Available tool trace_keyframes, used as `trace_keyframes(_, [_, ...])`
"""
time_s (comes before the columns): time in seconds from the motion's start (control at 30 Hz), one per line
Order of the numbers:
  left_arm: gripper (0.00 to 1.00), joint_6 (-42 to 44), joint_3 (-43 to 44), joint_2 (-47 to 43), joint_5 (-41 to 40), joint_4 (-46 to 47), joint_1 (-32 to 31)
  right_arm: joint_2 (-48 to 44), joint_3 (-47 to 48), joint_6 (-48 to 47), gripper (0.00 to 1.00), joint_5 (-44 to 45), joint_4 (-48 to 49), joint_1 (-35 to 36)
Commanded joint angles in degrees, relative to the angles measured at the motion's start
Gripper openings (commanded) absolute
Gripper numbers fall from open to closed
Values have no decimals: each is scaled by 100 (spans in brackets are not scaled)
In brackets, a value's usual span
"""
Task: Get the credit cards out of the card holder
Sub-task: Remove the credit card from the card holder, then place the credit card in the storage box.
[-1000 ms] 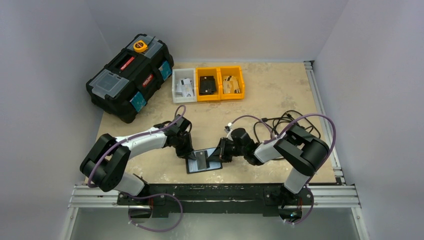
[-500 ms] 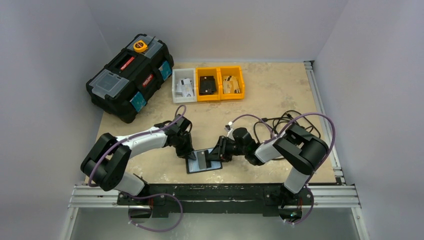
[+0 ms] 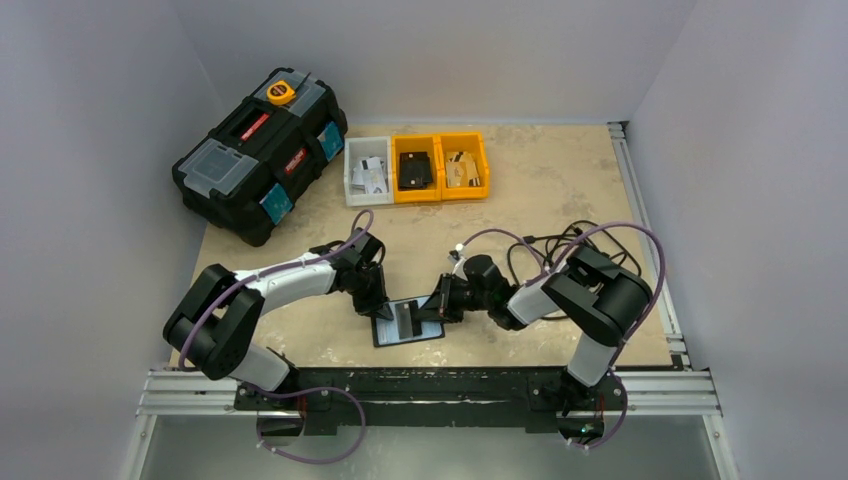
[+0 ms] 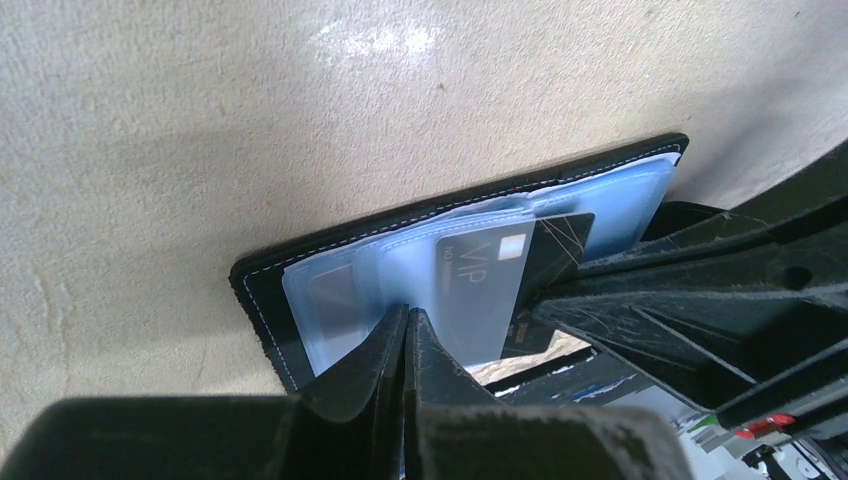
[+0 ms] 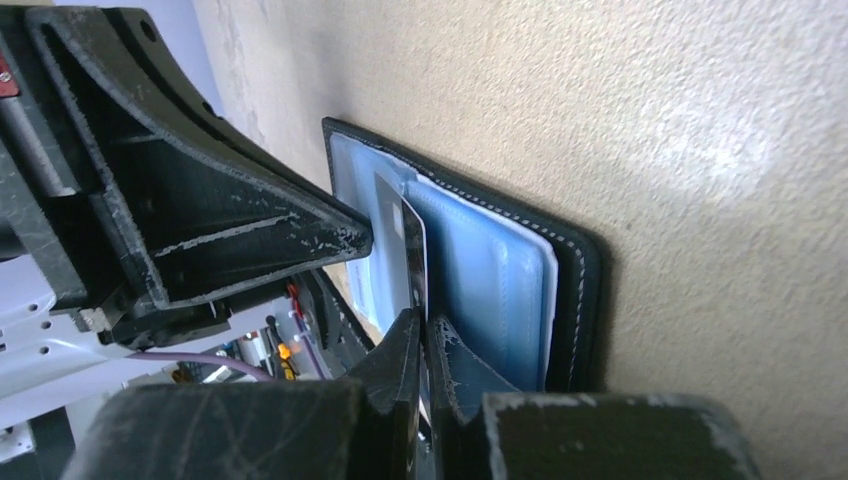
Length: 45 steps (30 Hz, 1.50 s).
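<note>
The black card holder [image 3: 408, 322] lies open on the table near the front edge, its pale blue clear sleeves [image 4: 330, 290] facing up. My left gripper [image 3: 377, 308] is shut, with its tips [image 4: 405, 312] pressing down on the sleeves at the holder's left side. My right gripper [image 3: 438, 306] comes in from the right and is shut [image 5: 423, 320] on the edge of a dark credit card [image 4: 500, 255] marked VIP. That card [image 5: 412, 250] stands partly out of a sleeve. Any other cards are hidden in the holder [image 5: 580, 270].
A large black toolbox [image 3: 258, 150] with a yellow tape measure [image 3: 281, 92] sits at the back left. A white bin [image 3: 367, 170] and two orange bins [image 3: 440, 166] stand at the back centre. Loose cables [image 3: 545, 250] lie behind my right arm.
The right arm's elbow has shifted slightly left, while its gripper stays at the card holder's right edge. The left arm and the card holder have not moved.
</note>
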Motion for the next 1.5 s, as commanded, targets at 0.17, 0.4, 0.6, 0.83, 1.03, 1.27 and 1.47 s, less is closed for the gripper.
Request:
trace_keyframes(0.17, [0, 128, -171, 177, -530, -315, -75, -1075, -268, -629, 0, 453, -1372, -429])
trace_keyframes(0.4, [0, 147, -66, 89, -510, -316, -72, -1841, -102, -984, 0, 667, -2288, -537])
trace_keyframes(0.6, [3, 184, 216, -332, -475, -457, -79, -2202, 73, -1004, 0, 640, -2567, -535])
trace_keyframes(0.83, [65, 395, 770, -1351, -849, -1197, -77, -2593, 497, -1146, 0, 724, -3128, -535])
trace_keyframes(1.03, [93, 476, 1012, -1819, -1120, -1664, -48, -2391, 1339, -1386, 0, 980, -3619, -605])
trace_keyframes(1.27, [96, 629, 1039, -2157, -1214, -2016, -45, -1234, 3165, -2019, 0, 967, -4167, -1273])
trace_keyframes(1.47, [96, 664, 922, -2488, -1178, -2152, -40, 294, 5251, -2397, 0, 905, -4727, -1882])
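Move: The black credit card sits in the right fingers' pinch, its middle about 3 cm left of that hand and 1 cm back, with the open card holder's middle some 4 cm left, 1 cm back and 1 cm lower. The middle orange bin stands about 36 cm ahead and 2 cm left, nearly level; the white bin lies 12 cm left of it, the right orange bin 12 cm right. The holder's middle is about 5 cm right of the left hand, 1 cm back and 1 cm below. The black card, already half out of its sleeve, is drawn about 5 cm to the right by the right hand's kept pinch, rising slightly, then carried up and fast forward towards the orange bins, ending some 20 cm farther out and 14 cm higher, the wrist tilting. The left hand's shut tips first stay on the holder's left page, then lift off about 10 cm, opening wide and drifting left. ##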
